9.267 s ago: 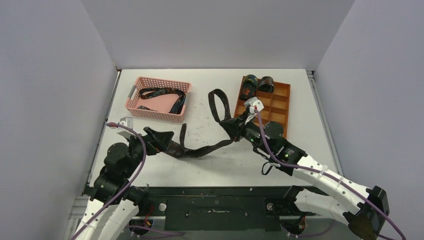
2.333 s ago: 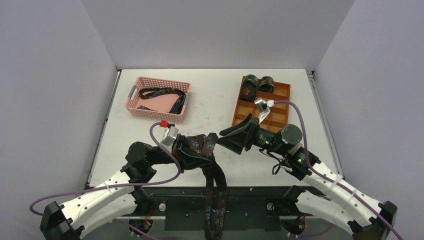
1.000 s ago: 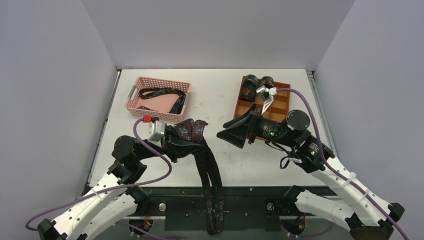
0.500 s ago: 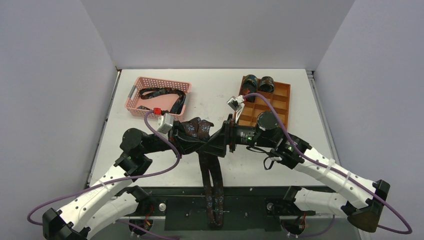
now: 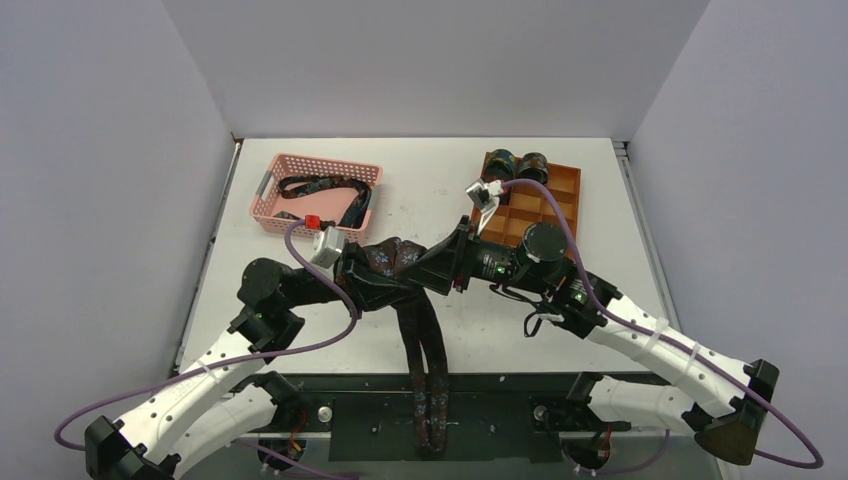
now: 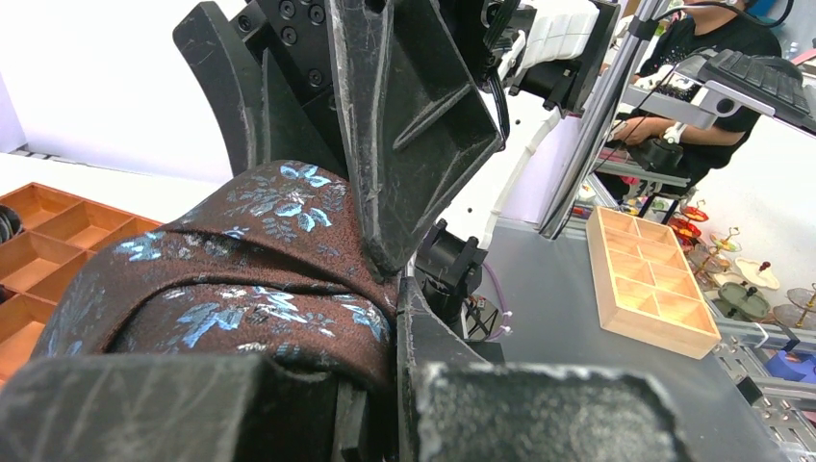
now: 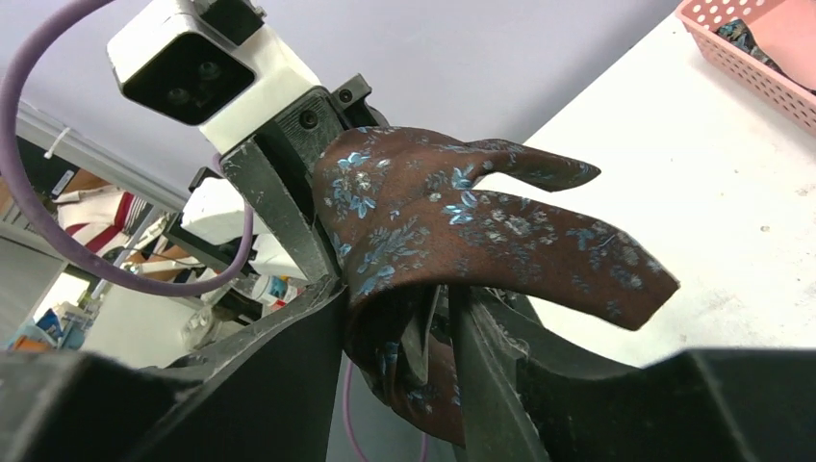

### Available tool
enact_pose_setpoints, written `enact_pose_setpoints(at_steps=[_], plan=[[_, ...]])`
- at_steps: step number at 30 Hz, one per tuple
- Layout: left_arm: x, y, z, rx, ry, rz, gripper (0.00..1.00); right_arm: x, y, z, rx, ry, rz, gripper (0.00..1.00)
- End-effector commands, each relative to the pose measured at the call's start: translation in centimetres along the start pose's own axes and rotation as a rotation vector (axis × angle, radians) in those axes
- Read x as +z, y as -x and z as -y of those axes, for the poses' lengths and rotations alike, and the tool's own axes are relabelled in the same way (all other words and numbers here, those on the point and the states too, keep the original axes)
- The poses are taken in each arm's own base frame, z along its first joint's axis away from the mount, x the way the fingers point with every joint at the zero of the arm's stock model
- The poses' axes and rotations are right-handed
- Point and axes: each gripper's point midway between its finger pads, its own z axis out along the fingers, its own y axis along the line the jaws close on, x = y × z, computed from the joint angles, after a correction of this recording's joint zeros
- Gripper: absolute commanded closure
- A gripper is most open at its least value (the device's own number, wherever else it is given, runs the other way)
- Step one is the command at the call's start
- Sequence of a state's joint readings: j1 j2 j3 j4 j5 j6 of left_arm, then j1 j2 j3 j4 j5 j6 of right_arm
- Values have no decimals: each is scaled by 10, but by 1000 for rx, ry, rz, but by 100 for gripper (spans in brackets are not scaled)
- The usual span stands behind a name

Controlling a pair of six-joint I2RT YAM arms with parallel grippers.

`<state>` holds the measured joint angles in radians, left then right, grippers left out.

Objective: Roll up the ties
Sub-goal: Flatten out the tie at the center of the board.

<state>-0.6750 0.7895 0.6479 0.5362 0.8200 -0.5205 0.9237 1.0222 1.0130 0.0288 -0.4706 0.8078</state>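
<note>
A dark brown tie point(image 5: 428, 370) with blue flowers is folded double and hangs over the table's front edge. My left gripper point(image 5: 385, 277) is shut on its folded top, which fills the left wrist view as the tie point(image 6: 241, 260) above the left gripper point(image 6: 385, 327). My right gripper point(image 5: 425, 272) meets it from the right. In the right wrist view the right gripper point(image 7: 399, 356) is closing on the tie point(image 7: 462, 221), one finger to each side of the fold. Two rolled ties point(image 5: 515, 165) sit in the orange tray point(image 5: 560, 205). Another tie point(image 5: 325, 187) lies loose in the pink basket point(image 5: 300, 225).
The orange tray of compartments stands at the back right and the pink basket at the back left. Purple cables point(image 5: 300, 345) loop from both wrists. Grey walls close in the white table point(image 5: 420, 190) on three sides.
The right gripper swung left from beside the tray to the tie's top and narrowed its jaws onto the fold. The left gripper kept its hold and shifted slightly.
</note>
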Motion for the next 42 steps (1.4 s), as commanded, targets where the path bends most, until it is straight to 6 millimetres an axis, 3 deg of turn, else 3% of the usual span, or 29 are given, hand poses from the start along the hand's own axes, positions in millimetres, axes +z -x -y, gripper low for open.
enact_pose_setpoints(at_steps=[1, 4, 10, 13, 14, 21, 22, 24, 26, 29, 31, 33, 35, 36, 37, 38, 39, 42], plan=[[4, 21, 13, 56, -50, 53, 100, 6, 13, -17, -10, 82, 49, 62], [4, 22, 11, 56, -41, 54, 100, 8, 7, -22, -1, 117, 14, 69], [5, 21, 10, 58, -40, 49, 100, 8, -3, -19, -7, 108, -34, 71], [5, 20, 9, 59, -36, 44, 100, 6, -7, -17, -10, 101, -48, 92], [5, 19, 9, 59, -35, 43, 100, 6, -7, -18, -7, 104, -50, 94], [4, 23, 11, 69, -37, 56, 100, 0, -6, -17, -10, 95, -42, 95], [4, 22, 10, 69, -29, 55, 97, -1, -7, -18, -9, 100, -38, 95], [3, 21, 6, 67, -9, 55, 49, -4, 1, -15, -10, 70, 4, 95], [1, 21, 1, 59, 30, 72, 2, -12, 21, 0, -39, -34, 84, 95], [-11, 20, -8, 59, 134, 108, 4, -38, 68, 31, -111, -246, 213, 95], [-26, 22, -10, 81, 214, 146, 4, -69, 113, 58, -185, -470, 346, 95], [-43, 26, -18, 90, 326, 199, 4, -121, 159, 84, -244, -789, 521, 95], [-63, 26, -26, 81, 438, 252, 4, -184, 189, 93, -271, -1062, 744, 95], [-73, 23, -32, 66, 496, 276, 4, -205, 199, 89, -302, -1118, 840, 95], [-82, 20, -36, 42, 539, 302, 4, -215, 204, 83, -322, -1115, 899, 95], [-91, 19, -37, 25, 573, 334, 4, -206, 210, 71, -341, -1036, 903, 95], [-97, 17, -37, 15, 587, 360, 4, -181, 217, 56, -360, -908, 858, 95], [-109, 20, -30, 9, 594, 422, 4, -65, 215, -13, -305, -365, 601, 95]])
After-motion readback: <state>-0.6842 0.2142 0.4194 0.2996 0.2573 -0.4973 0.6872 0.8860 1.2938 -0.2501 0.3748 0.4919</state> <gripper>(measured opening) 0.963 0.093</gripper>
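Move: The folded upper part of the tie lies right at the half-open right fingers, about 2 cm ahead and 1 cm to their left, level with them. Beneath, the bare middle of the board is roughly 27 cm ahead, 2 cm right and 36 cm down; the divided tray sits about 38 cm ahead and 27 cm right, as low. For the left hand, shut on the tie, that folded part is some 3 cm ahead and 1 cm left, level. The right fingers, already round the tie, close and pinch it beside the left fingers while both hands stay nearly still; then the left fingers open wide and that hand backs off about 9 cm to its left, its fingertips swinging some 30 degrees counter-clockwise. As they let go, the right hand, keeping its pinch, sweeps fast right and forward and then also up, some 25 cm in all, turning about 60 degrees clockwise so its fingers swing round towards the far side and the tie is carried out high over the divided tray. ##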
